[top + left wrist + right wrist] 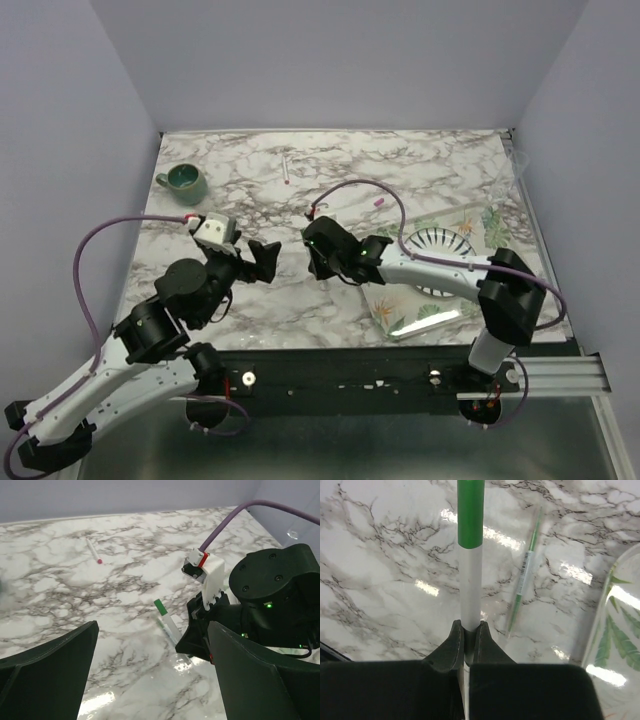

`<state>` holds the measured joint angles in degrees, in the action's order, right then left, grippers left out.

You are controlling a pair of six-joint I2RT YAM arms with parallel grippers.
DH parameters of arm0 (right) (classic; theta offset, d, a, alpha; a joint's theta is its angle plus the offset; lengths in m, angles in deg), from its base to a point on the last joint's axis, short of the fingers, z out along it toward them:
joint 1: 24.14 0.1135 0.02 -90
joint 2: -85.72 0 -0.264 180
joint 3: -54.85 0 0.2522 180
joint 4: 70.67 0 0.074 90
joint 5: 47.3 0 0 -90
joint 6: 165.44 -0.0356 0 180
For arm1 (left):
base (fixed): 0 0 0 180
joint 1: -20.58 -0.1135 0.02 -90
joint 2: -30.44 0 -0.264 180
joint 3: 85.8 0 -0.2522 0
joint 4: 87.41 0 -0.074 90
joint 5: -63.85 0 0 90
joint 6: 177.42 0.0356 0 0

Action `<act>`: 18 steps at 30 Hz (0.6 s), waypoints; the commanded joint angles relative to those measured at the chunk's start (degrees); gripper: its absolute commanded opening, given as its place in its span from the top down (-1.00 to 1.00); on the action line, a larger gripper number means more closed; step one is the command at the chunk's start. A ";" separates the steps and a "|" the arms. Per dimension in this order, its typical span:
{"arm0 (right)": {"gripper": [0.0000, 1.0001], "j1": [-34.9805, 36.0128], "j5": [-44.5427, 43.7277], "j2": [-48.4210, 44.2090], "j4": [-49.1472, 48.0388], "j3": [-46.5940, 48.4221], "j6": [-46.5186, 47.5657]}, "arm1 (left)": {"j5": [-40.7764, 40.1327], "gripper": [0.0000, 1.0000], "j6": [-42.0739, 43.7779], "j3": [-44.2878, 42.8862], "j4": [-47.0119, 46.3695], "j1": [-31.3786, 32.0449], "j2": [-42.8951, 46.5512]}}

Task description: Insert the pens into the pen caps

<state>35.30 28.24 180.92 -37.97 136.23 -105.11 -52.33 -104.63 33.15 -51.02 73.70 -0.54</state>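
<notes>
My right gripper (469,630) is shut on a white pen (470,580), whose far end is a green cap-like section (470,515). The left wrist view shows this pen (166,617) sticking out of the right gripper (200,640) just above the table. My left gripper (150,680) stands wide open in front of it with nothing between its fingers. From above, the left gripper (262,258) and right gripper (318,250) face each other. A thin green-cored pen (524,577) lies on the marble. A pink-tipped pen (287,170) lies far back, and a small pink cap (378,202) lies to its right.
A green mug (185,180) stands at the back left. A glass tray with a leaf pattern (440,300) sits at the right, under the right arm. Purple cables loop over both arms. The marble top ends at a dark rail near the arm bases.
</notes>
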 commanded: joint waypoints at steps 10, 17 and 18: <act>0.70 0.06 5.93 14.49 8.57 8.85 -13.92 | -18.03 -0.98 6.05 6.51 -6.02 0.23 16.30; 0.39 0.68 5.49 15.10 8.22 8.15 -12.96 | -18.48 -0.98 6.23 6.68 -6.02 0.23 16.66; 0.39 0.59 5.49 15.10 8.13 7.89 -12.87 | -17.87 -0.98 6.23 6.68 -5.93 0.23 16.22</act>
<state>35.24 33.95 195.15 -31.19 143.70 -117.02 -69.00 -99.14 39.12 -55.52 73.70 15.90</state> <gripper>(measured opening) 0.297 0.990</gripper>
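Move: The right hand holds the green-capped pen by its tail end; its resting spot on the bare marble has its middle some 3 cm ahead, 3 cm left and 8 cm below. On the same table top, the labelled pen lies about 7 cm ahead and 2 cm right of the hand, the tray with the plate about 5 cm ahead and 34 cm right. From the empty left hand the spot is roughly 6 cm ahead, 8 cm right and 28 cm below. Right hand lowers the green-capped pen about 7 cm onto the table, opening; left swings 9 cm left. ##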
